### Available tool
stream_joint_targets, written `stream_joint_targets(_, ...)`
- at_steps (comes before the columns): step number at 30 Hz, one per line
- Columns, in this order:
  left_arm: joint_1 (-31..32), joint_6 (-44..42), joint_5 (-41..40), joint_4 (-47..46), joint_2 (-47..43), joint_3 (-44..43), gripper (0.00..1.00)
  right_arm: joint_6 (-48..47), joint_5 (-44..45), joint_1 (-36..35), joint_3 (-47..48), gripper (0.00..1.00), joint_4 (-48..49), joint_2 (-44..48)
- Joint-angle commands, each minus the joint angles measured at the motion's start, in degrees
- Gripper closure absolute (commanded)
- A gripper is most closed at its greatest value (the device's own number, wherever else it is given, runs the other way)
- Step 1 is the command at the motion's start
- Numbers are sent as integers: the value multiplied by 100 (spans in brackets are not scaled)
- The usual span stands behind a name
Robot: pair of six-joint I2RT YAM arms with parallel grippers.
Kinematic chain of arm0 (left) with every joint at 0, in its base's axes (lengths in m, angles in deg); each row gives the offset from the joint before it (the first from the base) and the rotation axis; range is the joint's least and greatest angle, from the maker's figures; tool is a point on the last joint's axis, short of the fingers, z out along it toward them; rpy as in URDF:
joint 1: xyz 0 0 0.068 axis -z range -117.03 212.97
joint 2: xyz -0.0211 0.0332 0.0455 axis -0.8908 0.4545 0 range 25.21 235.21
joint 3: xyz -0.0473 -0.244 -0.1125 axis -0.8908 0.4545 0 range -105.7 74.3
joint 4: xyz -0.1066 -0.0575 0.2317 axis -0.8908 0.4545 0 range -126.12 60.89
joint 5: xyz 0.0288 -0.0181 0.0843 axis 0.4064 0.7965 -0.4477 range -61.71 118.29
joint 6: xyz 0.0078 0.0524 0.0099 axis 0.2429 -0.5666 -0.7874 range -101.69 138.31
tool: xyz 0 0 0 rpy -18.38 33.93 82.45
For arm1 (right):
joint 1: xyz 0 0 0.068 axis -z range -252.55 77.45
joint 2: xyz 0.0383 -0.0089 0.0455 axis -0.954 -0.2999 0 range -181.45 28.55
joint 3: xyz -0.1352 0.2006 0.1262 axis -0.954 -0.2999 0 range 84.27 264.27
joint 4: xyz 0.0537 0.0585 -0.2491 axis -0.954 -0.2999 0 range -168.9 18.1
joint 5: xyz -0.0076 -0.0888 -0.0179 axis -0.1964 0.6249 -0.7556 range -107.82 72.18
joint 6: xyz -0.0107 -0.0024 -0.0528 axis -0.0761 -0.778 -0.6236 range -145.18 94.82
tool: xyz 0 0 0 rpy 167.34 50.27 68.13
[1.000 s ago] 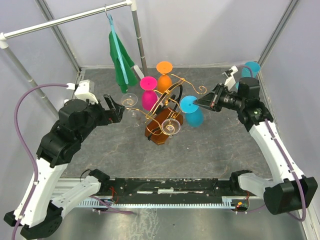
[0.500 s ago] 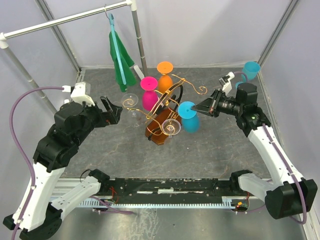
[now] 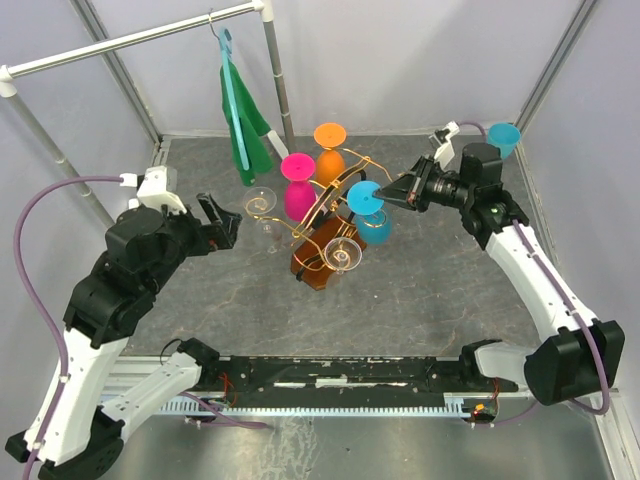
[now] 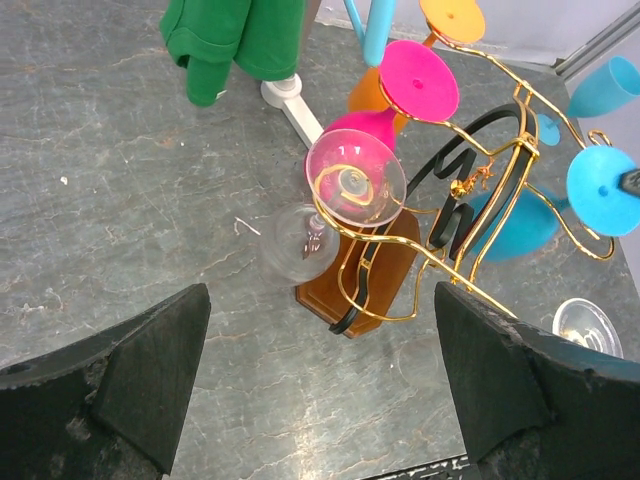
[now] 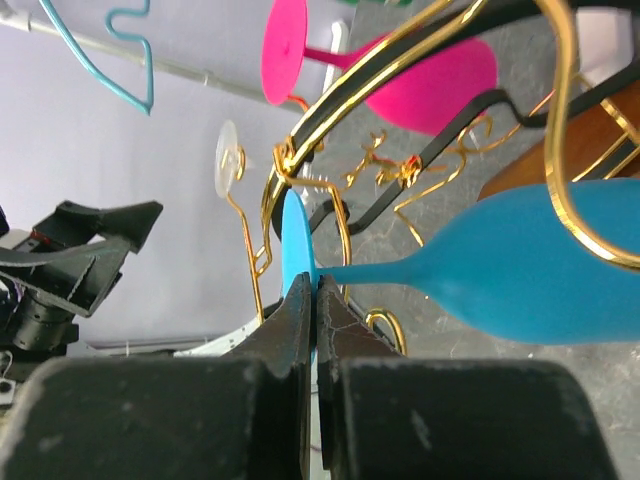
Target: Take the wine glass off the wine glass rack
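Observation:
The wine glass rack [image 3: 345,172], gold curly wire with a black arch on an amber-brown base [image 3: 317,264], stands mid-table. My right gripper [image 3: 386,198] is shut on the round foot of a blue wine glass [image 3: 375,228], which hangs upside down against the rack's right side. In the right wrist view the gripper [image 5: 316,290] pinches the foot's rim, the blue glass's bowl [image 5: 520,270] lies to the right, and gold rack wire [image 5: 560,150] crosses it. My left gripper [image 3: 224,222] is open left of the rack and holds nothing. In the left wrist view the gripper [image 4: 320,296] faces the rack [image 4: 365,282].
Pink [image 3: 297,190], orange [image 3: 329,150] and two clear glasses [image 3: 258,200] [image 3: 341,253] hang on the rack. Another blue glass [image 3: 503,135] stands at the back right corner. A green garment [image 3: 245,135] hangs from the grey rail [image 3: 130,38] at the back left.
My right gripper has carried the blue glass left and farther back, in against the rack's wires. The left arm has drawn back slightly to the left, still open.

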Motion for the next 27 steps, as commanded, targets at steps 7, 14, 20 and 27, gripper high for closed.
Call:
stream_joint_targets(7, -2, -260, -275, 106, -156, -202, 1, -172, -521, 1038, -150, 100, -2, 547)
stream_joint_targets(14, -5, -244, -209, 85, -159, -163, 1, -1324, -229, 1431, 217, 100, -1853, 930)
stream_joint_targets(20, 3, -243, -252, 94, -226, -130, 1, -3074, 1842, 1439, 1103, 100, -3920, 801)
stream_joint_targets(27, -3, -155, -150, 1, -208, -5, 1, -3590, 3032, 1431, 2036, 99, -3954, 24)
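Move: The blue wine glass is already pinched by its foot in the right hand, upside down among the rack's wires, its middle some 7 cm below the hand and 3 cm left. The rack's middle is about 11 cm left, 2 cm back. A clear glass hangs 9 cm back, 9 cm left; the first blue glass stands roughly 28 cm right, 16 cm farther out. From the left hand, the held glass lies about 33 cm right, 1 cm ahead. The blue glass, kept pinched by the foot's edge between the shut right fingers, is carried out of the rack: briefly forward and right, then about 14 cm to the right in all, away from the hooks, easing back and sinking some 2 cm late on. In the second half the wrist tips the fingertips down about 30 degrees while turning clockwise. ##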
